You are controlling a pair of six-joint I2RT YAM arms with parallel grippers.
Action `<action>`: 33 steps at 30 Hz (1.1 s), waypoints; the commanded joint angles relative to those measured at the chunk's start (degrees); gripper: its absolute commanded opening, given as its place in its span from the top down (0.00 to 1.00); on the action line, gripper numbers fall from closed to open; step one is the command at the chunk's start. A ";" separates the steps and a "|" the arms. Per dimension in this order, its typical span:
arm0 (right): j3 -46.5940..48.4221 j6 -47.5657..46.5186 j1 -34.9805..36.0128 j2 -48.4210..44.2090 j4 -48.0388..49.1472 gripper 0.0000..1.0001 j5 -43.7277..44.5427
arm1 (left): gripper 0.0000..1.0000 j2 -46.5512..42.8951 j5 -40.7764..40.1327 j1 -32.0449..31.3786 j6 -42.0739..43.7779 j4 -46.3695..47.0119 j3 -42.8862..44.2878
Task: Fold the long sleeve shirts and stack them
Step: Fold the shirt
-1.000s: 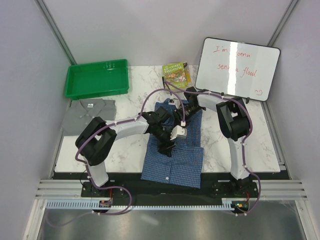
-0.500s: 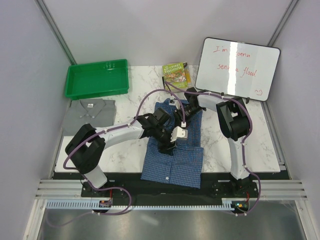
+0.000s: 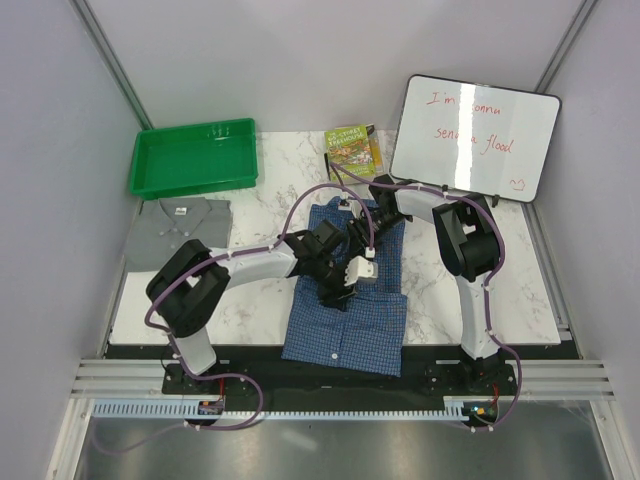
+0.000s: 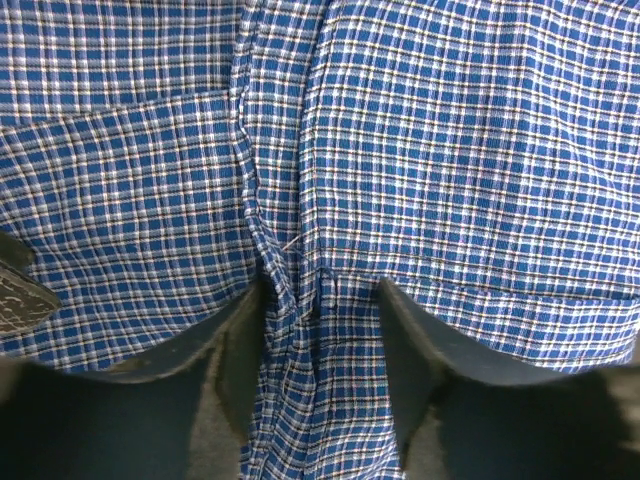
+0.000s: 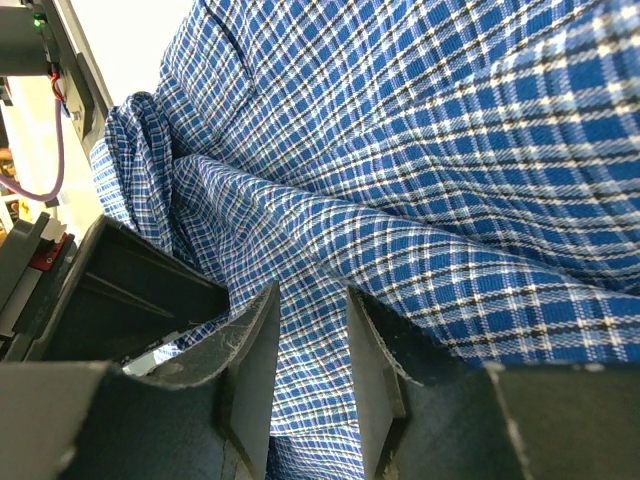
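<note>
The blue checked long sleeve shirt [image 3: 345, 330] lies front up on the marble table, its lower part hanging over the near edge. Both grippers meet over its chest. My left gripper [image 3: 334, 292] [image 4: 322, 300] presses down on it, closing on a puckered ridge of cloth along the button placket [image 4: 262, 190]. My right gripper [image 3: 363, 248] [image 5: 312, 300] is just behind it, part open around a raised fold of the same shirt [image 5: 420, 150]. The grey long sleeve shirt [image 3: 180, 225] lies folded at the table's left edge, away from both grippers.
A green plastic tray [image 3: 190, 186] stands at the back left, just behind the grey shirt. A small book [image 3: 352, 150] and a whiteboard [image 3: 475, 135] with red writing are at the back right. The left arm's wrist [image 5: 120, 300] sits close beside my right fingers.
The left jaws have narrowed onto the cloth, and the left arm's elbow swung left, then back. The right gripper and both shirts have barely moved.
</note>
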 commanded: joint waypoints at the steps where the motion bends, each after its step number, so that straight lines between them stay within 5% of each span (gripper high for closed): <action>1: 0.36 -0.56 -0.20 1.09 0.88 0.59 0.79 | 0.48 -3.86 2.48 -0.70 0.27 2.35 -1.14; 9: 0.80 -0.65 -0.20 1.71 0.79 0.59 0.61 | 0.74 -2.56 3.53 -1.50 0.09 2.00 -0.27; 16: 0.71 -0.91 -0.11 1.80 0.53 0.59 0.53 | 0.58 1.05 3.01 -1.50 -1.14 2.00 1.76; 19: 0.89 -1.09 -0.20 2.06 0.27 0.60 0.53 | 0.73 1.14 2.13 -1.50 -1.14 2.26 1.93; 22: 0.98 -1.53 -0.20 2.15 0.00 0.60 0.61 | 0.98 -1.58 1.52 -1.50 -1.67 2.88 1.67; 33: 1.42 -3.55 -0.20 2.24 -1.75 0.61 0.97 | 0.98 -5.46 -2.53 0.96 -0.27 1.91 2.46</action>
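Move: The ridge of bunched cloth that runs left-right across the shirt lies between the left fingertips, about 1 cm back, 1 cm to the right and 1 cm below. From the left hand, the white button is roughly 11 cm back and 2 cm left, and the corner of the shirt's right edge some 13 cm right and 1 cm ahead. From the right hand, that ridge lies about 12 cm back and 2 cm left. Half close the left gripper around the ridge while drawing it up and back about 1 cm, sink again with the fingers slightly reopened, then shut them fully to pinch the ridge. Lift it about 4 cm off the low point, easing forward a little. Keep the right gripper still, half open, its fingertips on the shirt farther out. ##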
